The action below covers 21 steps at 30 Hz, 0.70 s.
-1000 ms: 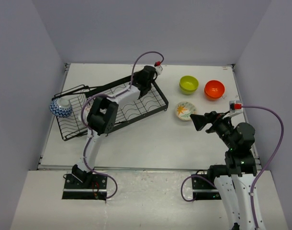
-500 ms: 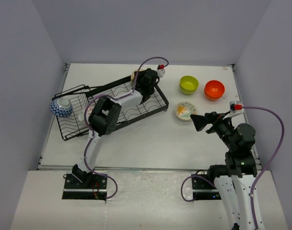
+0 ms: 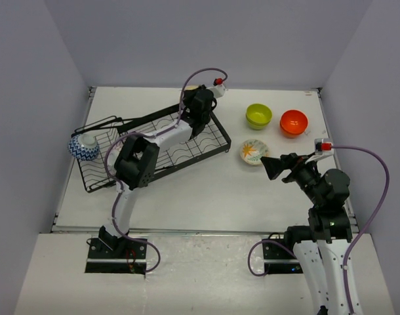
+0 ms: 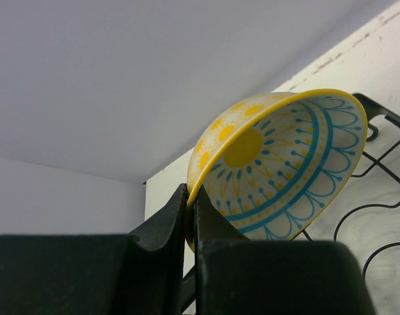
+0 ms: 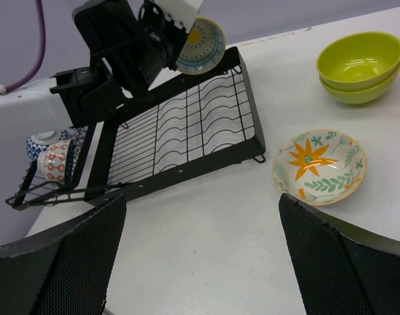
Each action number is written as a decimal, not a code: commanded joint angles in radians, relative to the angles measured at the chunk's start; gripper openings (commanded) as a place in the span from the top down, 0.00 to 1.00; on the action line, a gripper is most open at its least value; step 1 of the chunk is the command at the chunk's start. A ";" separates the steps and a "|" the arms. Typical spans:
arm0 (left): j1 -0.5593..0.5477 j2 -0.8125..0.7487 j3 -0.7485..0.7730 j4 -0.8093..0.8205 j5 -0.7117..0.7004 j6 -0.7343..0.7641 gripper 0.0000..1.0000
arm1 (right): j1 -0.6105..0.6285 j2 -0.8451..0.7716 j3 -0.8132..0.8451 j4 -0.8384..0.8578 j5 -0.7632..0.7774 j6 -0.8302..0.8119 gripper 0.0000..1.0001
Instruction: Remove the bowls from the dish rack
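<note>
The black wire dish rack (image 3: 187, 149) lies on the left half of the table. My left gripper (image 4: 189, 195) is shut on the rim of a cream bowl (image 4: 285, 164) with teal rings and yellow suns, held tilted above the rack's far right corner (image 5: 201, 36). A blue-and-white bowl (image 3: 83, 147) and a red-and-white patterned bowl (image 5: 54, 161) sit in the rack's basket end. My right gripper (image 5: 201, 203) hangs open over bare table, right of the rack, with nothing between its fingers.
Stacked lime green bowls (image 3: 258, 116), an orange-red bowl (image 3: 294, 123) and a cream bowl with an orange flower (image 3: 252, 152) stand on the table's right side. The flower bowl is just beyond my right gripper (image 3: 269, 167). Walls enclose the table.
My left gripper has risen and shifted slightly toward the far edge with the cream bowl in it. The right arm has not moved.
</note>
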 commanded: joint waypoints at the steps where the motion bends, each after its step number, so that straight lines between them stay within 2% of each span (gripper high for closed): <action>1: -0.009 -0.107 0.049 0.023 0.016 -0.104 1.00 | -0.003 0.003 -0.006 0.038 -0.021 -0.012 0.01; 6: -0.009 -0.138 0.056 -0.061 0.038 -0.215 1.00 | -0.003 0.006 -0.008 0.043 -0.025 -0.012 0.01; 8: -0.009 -0.171 0.069 -0.145 0.045 -0.327 1.00 | -0.003 0.012 -0.008 0.052 -0.033 -0.009 0.01; 10: -0.008 -0.214 0.072 -0.228 0.103 -0.510 1.00 | -0.003 0.026 -0.009 0.061 -0.048 -0.003 0.01; 11: -0.006 -0.274 0.053 -0.334 0.131 -0.601 1.00 | -0.003 0.031 -0.009 0.072 -0.065 0.006 0.01; 12: 0.000 -0.309 0.027 -0.370 0.236 -0.779 1.00 | -0.002 0.047 -0.006 0.076 -0.073 0.012 0.01; 13: 0.001 -0.395 -0.019 -0.374 0.298 -0.863 1.00 | -0.003 0.058 -0.005 0.096 -0.085 0.025 0.01; 14: 0.002 -0.441 -0.144 -0.353 0.350 -0.931 1.00 | -0.002 0.073 -0.002 0.107 -0.105 0.026 0.03; 15: 0.000 -0.481 -0.208 -0.332 0.401 -1.051 1.00 | 0.001 0.096 0.021 0.103 -0.148 0.028 0.05; 16: 0.000 -0.551 -0.264 -0.298 0.485 -1.110 1.00 | 0.011 0.153 0.042 0.054 -0.134 0.019 0.07; 17: -0.002 -0.579 -0.361 -0.275 0.525 -1.208 1.00 | 0.059 0.181 0.087 0.029 -0.057 0.003 0.07; 19: -0.009 -0.653 -0.447 -0.206 0.611 -1.298 1.00 | 0.151 0.260 0.133 -0.035 0.101 -0.049 0.06; 20: -0.021 -0.679 -0.490 -0.183 0.630 -1.335 1.00 | 0.263 0.287 0.183 -0.054 0.182 -0.064 0.05; 21: -0.031 -0.702 -0.562 -0.163 0.645 -1.396 1.00 | 0.311 0.317 0.207 -0.066 0.302 -0.075 0.05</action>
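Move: From the left gripper, which already holds the sun bowl by its rim, the flower bowl on the open table lies roughly 14 cm back, 24 cm to the right and 17 cm below. The green bowls stand some 3 cm ahead and 27 cm right; the rack's right end is about 6 cm back and 9 cm right. From the right gripper, the flower bowl lies about 21 cm straight ahead and 26 cm below, the sun bowl some 38 cm ahead, 22 cm left. Keep the left gripper's pinch on the sun bowl's rim and raise it a few centimetres, then draw it back about 14 cm over the rack, drifting slightly right and ending some 6 cm higher, rolling the wrist some 60 degrees with its left side going down. Late on, start the open, empty right gripper about 4 cm left and a little forward, towards the sun bowl, tipping it slightly down. ##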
